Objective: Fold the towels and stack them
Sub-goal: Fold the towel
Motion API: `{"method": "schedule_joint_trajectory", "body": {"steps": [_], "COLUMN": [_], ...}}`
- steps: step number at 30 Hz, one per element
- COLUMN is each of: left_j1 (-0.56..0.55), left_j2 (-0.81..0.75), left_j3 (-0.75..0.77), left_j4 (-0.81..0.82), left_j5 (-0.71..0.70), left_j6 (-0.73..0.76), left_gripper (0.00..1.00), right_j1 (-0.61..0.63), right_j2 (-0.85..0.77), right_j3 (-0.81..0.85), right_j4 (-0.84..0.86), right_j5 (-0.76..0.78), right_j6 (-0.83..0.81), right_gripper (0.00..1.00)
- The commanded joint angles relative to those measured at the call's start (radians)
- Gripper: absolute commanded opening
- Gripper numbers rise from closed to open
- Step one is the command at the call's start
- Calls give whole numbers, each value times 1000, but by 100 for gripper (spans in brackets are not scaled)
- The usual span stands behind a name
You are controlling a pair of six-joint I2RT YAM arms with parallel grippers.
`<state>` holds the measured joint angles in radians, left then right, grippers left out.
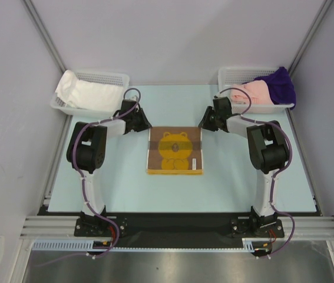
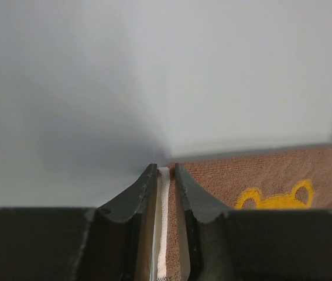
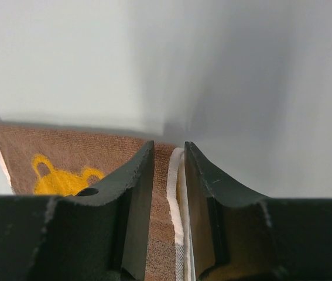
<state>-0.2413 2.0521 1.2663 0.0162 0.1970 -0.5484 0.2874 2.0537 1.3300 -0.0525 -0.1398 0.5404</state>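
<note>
A brown towel [image 1: 175, 150] with a yellow bear mark lies folded flat on the pale table, between the two arms. My left gripper [image 1: 145, 125] sits at its far left corner. In the left wrist view, the left gripper [image 2: 164, 170] is shut on the towel's [image 2: 259, 172] white-edged corner. My right gripper [image 1: 204, 125] sits at the far right corner. In the right wrist view, the right gripper [image 3: 169, 146] stands a little open, and the towel's [image 3: 66, 149] edge lies loosely between its fingers.
A white mesh basket [image 1: 105, 76] at the back left holds a white towel [image 1: 84, 93]. Another basket [image 1: 237, 73] at the back right holds a pink towel [image 1: 252, 91] and a purple towel [image 1: 278, 82]. Grey walls close in three sides.
</note>
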Motion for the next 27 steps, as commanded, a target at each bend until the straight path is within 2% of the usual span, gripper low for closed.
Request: {"method": "schedule_joint_trajectory", "body": {"steps": [1, 5, 7, 11, 12, 14, 18, 27], "left_j1": [-10, -12, -12, -12, -13, -13, -13, -13], "left_j2": [13, 13, 14, 14, 13, 8, -3, -76], "left_j3": [28, 31, 39, 48, 50, 54, 58, 36], "left_j4": [-5, -4, -7, -9, -9, -9, -4, 42], "left_j5": [13, 18, 22, 22, 25, 25, 35, 41], "left_j6": [19, 15, 13, 15, 15, 12, 2, 1], "left_gripper": [23, 13, 11, 1, 0, 0, 0, 0], "right_j1": [10, 12, 12, 12, 13, 12, 9, 2], "right_j2": [-3, 3, 8, 8, 8, 6, 10, -70], "right_j3": [17, 28, 31, 34, 37, 46, 83, 29], "right_j4": [2, -3, -4, -4, -6, -10, -29, 37], "right_j5": [-10, -18, -18, -21, -24, -23, -17, 2], "right_j6": [-20, -20, -17, -19, -20, -23, -36, -53], "right_gripper": [33, 33, 32, 26, 20, 16, 0, 0]}}
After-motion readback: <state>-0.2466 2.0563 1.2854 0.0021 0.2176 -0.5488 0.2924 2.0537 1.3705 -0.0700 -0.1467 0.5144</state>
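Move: The brown bear towel's far-left corner sits between the left fingertips, and its far-right corner between the right ones, each level with its hand to within a centimetre or so. The towel's middle lies some 12 cm back and about 12 cm right of the left hand, 12 cm back and 12 cm left of the right hand. The left basket is roughly 17 cm ahead and 27 cm left of the left hand; the right basket about 18 cm ahead and 26 cm right of the right hand. Almost on the spot, both hands shut their half-open fingers on the towel's far corners, the left first, the right a moment later. Once it has nearly shut, the right hand eases up about 1 cm and slightly forward with its pinched corner; the left, keeping its pinch, only creeps half a centimetre to the right, towards the other hand. ##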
